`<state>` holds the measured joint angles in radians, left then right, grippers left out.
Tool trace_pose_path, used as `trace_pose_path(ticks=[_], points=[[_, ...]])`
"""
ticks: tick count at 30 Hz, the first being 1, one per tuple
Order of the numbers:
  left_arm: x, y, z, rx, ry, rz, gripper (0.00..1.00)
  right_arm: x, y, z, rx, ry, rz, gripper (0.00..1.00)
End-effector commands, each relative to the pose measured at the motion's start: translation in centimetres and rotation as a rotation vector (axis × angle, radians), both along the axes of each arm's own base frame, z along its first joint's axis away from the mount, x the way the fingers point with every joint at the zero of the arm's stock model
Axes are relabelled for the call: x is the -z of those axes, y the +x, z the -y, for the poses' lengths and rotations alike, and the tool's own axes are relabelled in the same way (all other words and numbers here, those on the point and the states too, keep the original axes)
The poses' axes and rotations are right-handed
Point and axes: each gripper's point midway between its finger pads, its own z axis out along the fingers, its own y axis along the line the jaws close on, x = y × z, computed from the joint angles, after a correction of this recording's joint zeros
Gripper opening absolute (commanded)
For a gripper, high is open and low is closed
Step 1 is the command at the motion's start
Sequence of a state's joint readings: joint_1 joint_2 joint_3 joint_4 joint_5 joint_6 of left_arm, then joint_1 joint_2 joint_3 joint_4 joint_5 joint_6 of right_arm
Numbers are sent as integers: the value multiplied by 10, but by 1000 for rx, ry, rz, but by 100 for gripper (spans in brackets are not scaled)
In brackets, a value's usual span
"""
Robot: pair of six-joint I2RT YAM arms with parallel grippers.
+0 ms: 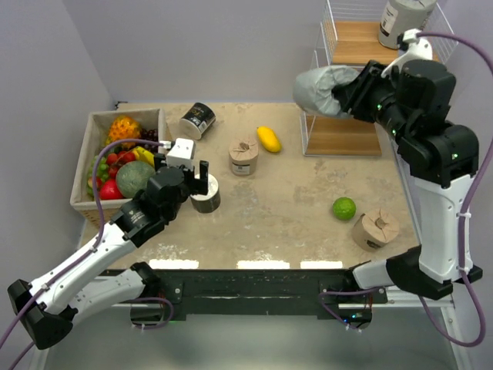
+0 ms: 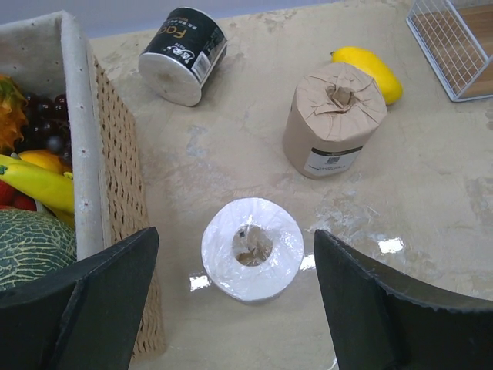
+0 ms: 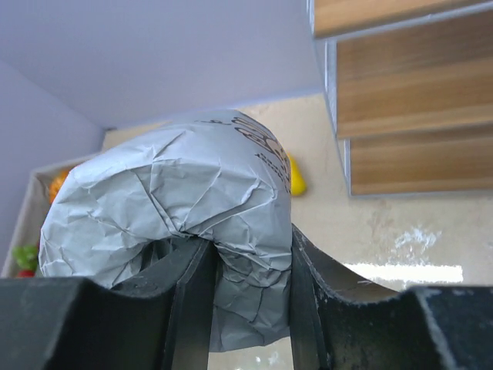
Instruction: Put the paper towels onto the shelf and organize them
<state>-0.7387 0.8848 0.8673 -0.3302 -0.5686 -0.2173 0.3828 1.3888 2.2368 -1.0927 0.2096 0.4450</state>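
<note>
My right gripper (image 1: 348,89) (image 3: 243,266) is shut on a grey paper towel roll (image 1: 320,89) (image 3: 162,193), squeezing its crumpled wrapping, and holds it in the air just left of the white wire shelf (image 1: 343,137) (image 3: 400,100). Another grey roll (image 1: 404,19) stands on an upper board. My left gripper (image 1: 202,182) (image 2: 236,240) is open above an upright black roll (image 1: 206,196) with a white end (image 2: 258,270); one finger stands on each side of it. A second black roll (image 1: 198,120) (image 2: 183,54) lies on its side. One tan roll (image 1: 243,157) (image 2: 333,119) stands upright, another (image 1: 375,229) stands near the right arm.
A low box of fruit (image 1: 86,166) (image 2: 81,154) stands close to the left of my left gripper. A yellow mango (image 1: 268,138) (image 2: 377,68) lies mid-table and a green lime (image 1: 344,208) sits near the tan roll by the right arm.
</note>
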Motion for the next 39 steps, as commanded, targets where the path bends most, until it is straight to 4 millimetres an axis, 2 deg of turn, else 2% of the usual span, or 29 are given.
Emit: trace_pose_path(ticks=[1, 3, 8, 10, 11, 12, 16, 21, 24, 30, 34, 36, 39], points=[[-10, 0, 1, -1, -42, 35, 87, -40, 7, 25, 129, -16, 106, 35], [-10, 0, 0, -2, -43, 37, 87, -60, 10, 30, 156, -3, 178, 35], [-9, -1, 2, 5, -46, 37, 88, -88, 14, 60, 315, -6, 292, 36], [-8, -1, 3, 6, -42, 32, 88, -106, 13, 69, 365, 17, 365, 36], [-8, 0, 3, 6, -41, 31, 88, -107, 15, 76, 411, 11, 373, 37], [-7, 0, 4, 8, -39, 29, 88, -117, 16, 80, 435, 27, 412, 37], [-8, -1, 3, 6, -45, 32, 88, -126, 28, 86, 484, 18, 442, 38], [-8, -2, 3, 9, -45, 32, 88, -121, 55, 88, 494, 31, 441, 38], [-9, -2, 4, 13, -51, 34, 88, -111, 73, 107, 522, 65, 420, 38], [-8, -2, 5, 19, -48, 31, 88, -100, 102, 121, 520, 142, 403, 38], [-7, -2, 6, 20, -47, 27, 88, -88, 121, 118, 473, 190, 371, 39], [-6, -1, 7, 23, -46, 25, 88, -79, 129, 124, 477, 203, 336, 40], [-2, 0, 9, 24, -38, 15, 88, -75, 140, 118, 452, 239, 328, 40]])
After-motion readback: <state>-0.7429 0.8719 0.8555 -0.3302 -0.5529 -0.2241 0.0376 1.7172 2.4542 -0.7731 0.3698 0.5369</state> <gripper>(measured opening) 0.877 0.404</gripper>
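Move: My right hand still grips a grey paper roll by its rim. The free place for it on the top shelf board lies about 16 cm ahead, 8 cm to the right and 5 cm below. Beside it the standing grey roll is some 21 cm ahead and 18 cm right, level with this hand; the middle board is roughly 16 cm ahead, 12 cm right and 24 cm below. From my left hand the free place is about 19 cm ahead, 43 cm right and 19 cm up. I swing the pinched roll right and up with my right hand to clear the top board, turning clockwise some 30 degrees and tipping my fingers upward. From about 9 cm higher I reach forward over the board beside the standing roll and sink about 5 cm, easing a little of the upward tip back out, fingers keeping their hold. In all I go about 14 cm forward and 13 cm right. ##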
